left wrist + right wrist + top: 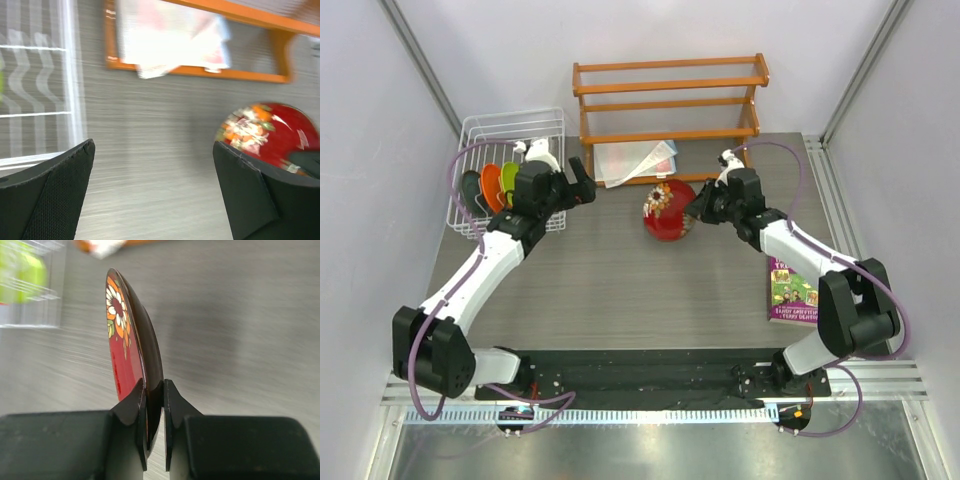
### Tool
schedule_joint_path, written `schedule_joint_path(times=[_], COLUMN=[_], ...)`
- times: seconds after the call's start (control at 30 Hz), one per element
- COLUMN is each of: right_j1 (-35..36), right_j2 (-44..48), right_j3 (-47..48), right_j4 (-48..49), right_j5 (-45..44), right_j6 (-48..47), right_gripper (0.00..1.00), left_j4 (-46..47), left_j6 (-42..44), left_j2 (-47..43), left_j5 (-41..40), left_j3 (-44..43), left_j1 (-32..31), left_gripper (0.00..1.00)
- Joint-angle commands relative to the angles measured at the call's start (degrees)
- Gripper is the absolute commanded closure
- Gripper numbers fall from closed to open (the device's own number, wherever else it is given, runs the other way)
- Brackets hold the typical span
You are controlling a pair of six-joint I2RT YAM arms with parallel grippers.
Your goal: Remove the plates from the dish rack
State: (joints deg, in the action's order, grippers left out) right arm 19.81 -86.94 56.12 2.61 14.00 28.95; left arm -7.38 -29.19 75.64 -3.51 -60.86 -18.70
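The dark red floral plate (668, 210) is held tilted in the air above the table's middle, with my right gripper (697, 206) shut on its right rim. In the right wrist view the plate (131, 340) is seen edge-on, pinched between the pads at the gripper (155, 402). My left gripper (582, 186) hovers open between the white wire dish rack (470, 130) and the red plate, holding nothing. Its wrist view shows the wide gap of the gripper (152, 150), the red plate (272, 132) to the right and the rack (70, 75) to the left. Orange (492, 185), lime green (510, 176) and dark teal (472, 190) plates stand in the rack.
An orange wooden three-tier shelf (668, 100) stands at the back, with white sheets (635, 160) lying under its lowest tier. A book (792, 290) lies flat at the right, beside the right arm.
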Motion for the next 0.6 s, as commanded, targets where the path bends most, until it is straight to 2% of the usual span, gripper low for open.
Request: schedule_joint_path(times=[0.0,0.1,0.23,0.57], right_j1=[-0.21,-0.21,-0.83,-0.65], right_j2=[2.56,2.21,2.21,-3.06], right_j3=[0.40,-1.44,-7.15,-9.98], right_j4=[-12.97,-15.27,-12.47,-6.31], right_j5=[-7.93,-7.15,-1.97,7.70], right_j6=[-8.47,-9.17,-8.83,-6.19], right_gripper=[0.99,0.99,0.99,0.99], left_j4=[-4.22,-4.40,-4.14,-4.58], left_j6=[7.74,10.45,12.67,11.00], left_j2=[-2.94,-4.18,-4.27,-2.95], left_j5=[-14.05,-20.55,-23.56,-20.23], left_j3=[-1.54,-0.93,-1.28,-1.72], left_j1=[-0.02,0.07,1.12,7.71], left_gripper=[0.01,0.01,0.00,0.01])
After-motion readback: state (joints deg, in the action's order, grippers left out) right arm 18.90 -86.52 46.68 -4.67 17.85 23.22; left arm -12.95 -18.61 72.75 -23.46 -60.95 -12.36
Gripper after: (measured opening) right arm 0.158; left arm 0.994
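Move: The left hand, empty and open, has the green plate in the rack about 17 cm to its left, 4 cm ahead and 14 cm below; the orange plate stands 4 cm left of the green one and the dark plate another 5 cm left. The right hand holds the red plate; clear table for it lies some 6 cm back, 4 cm left and 14 cm down, with the papers 14 cm ahead and 13 cm left of that hand. Sideways to its left and level, the left hand sweeps about 12 cm towards the green plate, turning some 20 degrees counter-clockwise and rolling its left side up, fingers staying wide open. Down and back goes the right hand, about 8 cm lower, drifting slightly right at first, fast and then easing; it keeps its pinch on the red plate's edge and tips further down. ##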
